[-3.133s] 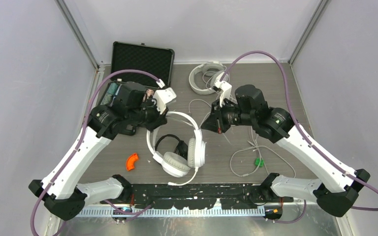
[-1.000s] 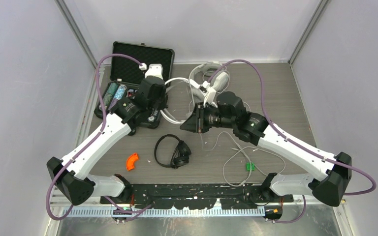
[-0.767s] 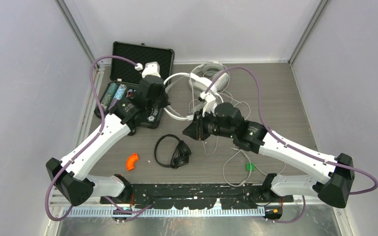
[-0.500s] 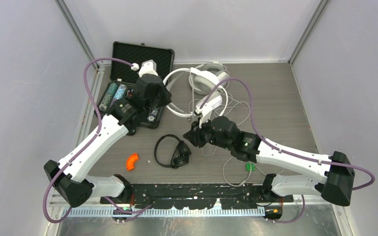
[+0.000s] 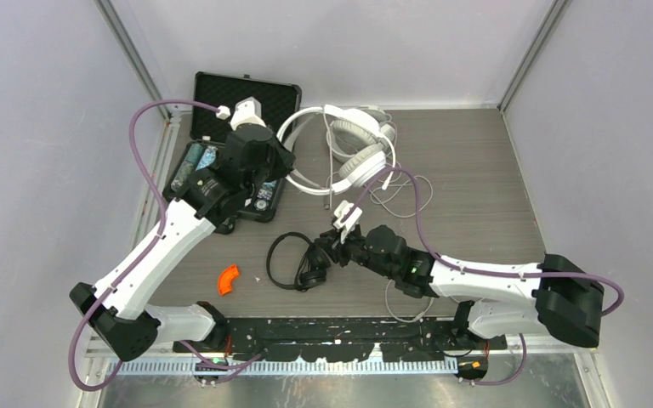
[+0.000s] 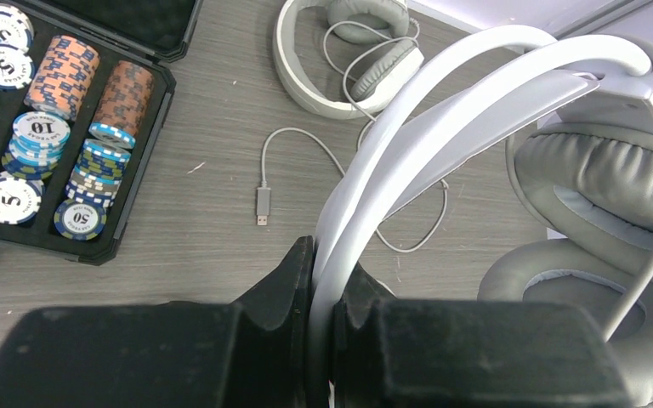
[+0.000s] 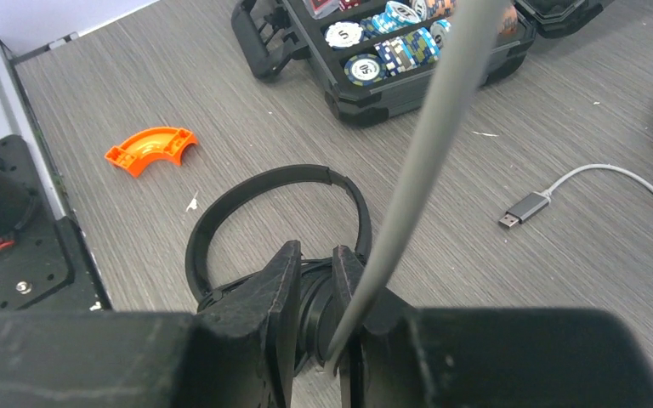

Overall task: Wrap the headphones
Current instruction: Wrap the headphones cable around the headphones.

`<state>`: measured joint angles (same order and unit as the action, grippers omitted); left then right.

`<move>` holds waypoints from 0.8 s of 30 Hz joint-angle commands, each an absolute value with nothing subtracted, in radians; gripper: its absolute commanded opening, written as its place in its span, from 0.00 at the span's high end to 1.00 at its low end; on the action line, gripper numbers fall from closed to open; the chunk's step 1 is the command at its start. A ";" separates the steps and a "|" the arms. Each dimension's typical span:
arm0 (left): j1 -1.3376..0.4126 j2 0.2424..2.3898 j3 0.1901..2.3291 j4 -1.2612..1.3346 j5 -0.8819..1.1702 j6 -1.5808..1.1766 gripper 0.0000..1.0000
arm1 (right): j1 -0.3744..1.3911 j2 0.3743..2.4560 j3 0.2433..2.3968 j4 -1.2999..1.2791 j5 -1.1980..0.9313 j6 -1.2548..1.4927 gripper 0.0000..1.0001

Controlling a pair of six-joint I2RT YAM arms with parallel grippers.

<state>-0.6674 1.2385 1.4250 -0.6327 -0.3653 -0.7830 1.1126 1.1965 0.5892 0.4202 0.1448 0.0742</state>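
My left gripper [image 6: 323, 280] is shut on the headband of a white padded pair of headphones [image 6: 476, 110], held above the table with its grey ear cups [image 6: 595, 195] at the right. A second white pair [image 6: 340, 59] lies behind it at the back of the table [image 5: 366, 115]. The slim black headphones [image 7: 264, 191] lie near the front [image 5: 293, 259]. My right gripper [image 7: 316, 263] is well above them, jaws a little open. A pale cord [image 7: 425, 153] runs down from the held pair into the gap beside the right finger.
An open black case of poker chips [image 5: 238, 161] sits at the back left. An orange curved piece [image 5: 229, 279] lies front left. A USB plug [image 7: 523, 206] and loose pale cord [image 5: 408, 191] trail across the middle and right. A green clip lies under the right arm.
The left gripper carried the white headphones back, up beside the second white pair. The right gripper swung forward and down to well above the black headphones, and its jaws widened slightly.
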 commanded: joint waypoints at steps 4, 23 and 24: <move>-0.666 1.183 1.508 -0.563 -0.343 -0.857 1.00 | 1.129 1.251 0.504 0.707 0.192 0.012 0.74; -0.666 1.154 1.518 -0.527 -0.193 -0.929 1.00 | 1.129 1.462 0.311 1.120 0.261 -0.023 0.74; -0.666 1.151 1.519 -0.523 -0.177 -0.932 1.00 | 1.128 1.485 0.293 1.176 0.273 -0.016 0.78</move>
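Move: The white headphones hang from the left hand's grip on the headband, their middle about 10 cm to its right, 2 cm ahead and roughly level. From the right hand, which has their cable between its fingers, they are some 14 cm ahead, 3 cm right and 14 cm up. The black headphones lie on the table about 8 cm left of the right hand, 2 cm ahead and 15 cm down; a grey USB plug lies some 18 cm straight ahead and 17 cm below. The right hand, its slightly parted fingers still around the white headphones' cable, sinks almost straight down by about 7 cm, away from the held pair and to the table just right of the black headphones, the fingers tipping up some 5 to 10 degrees and drifting a centimetre right near the end. Meanwhile the left hand keeps its pinch on the headband and, after a slow start, lifts it about 2.5 cm while drawing back 2 cm, rolling slightly so that its left side dips, which widens the gap that the cable spans. ##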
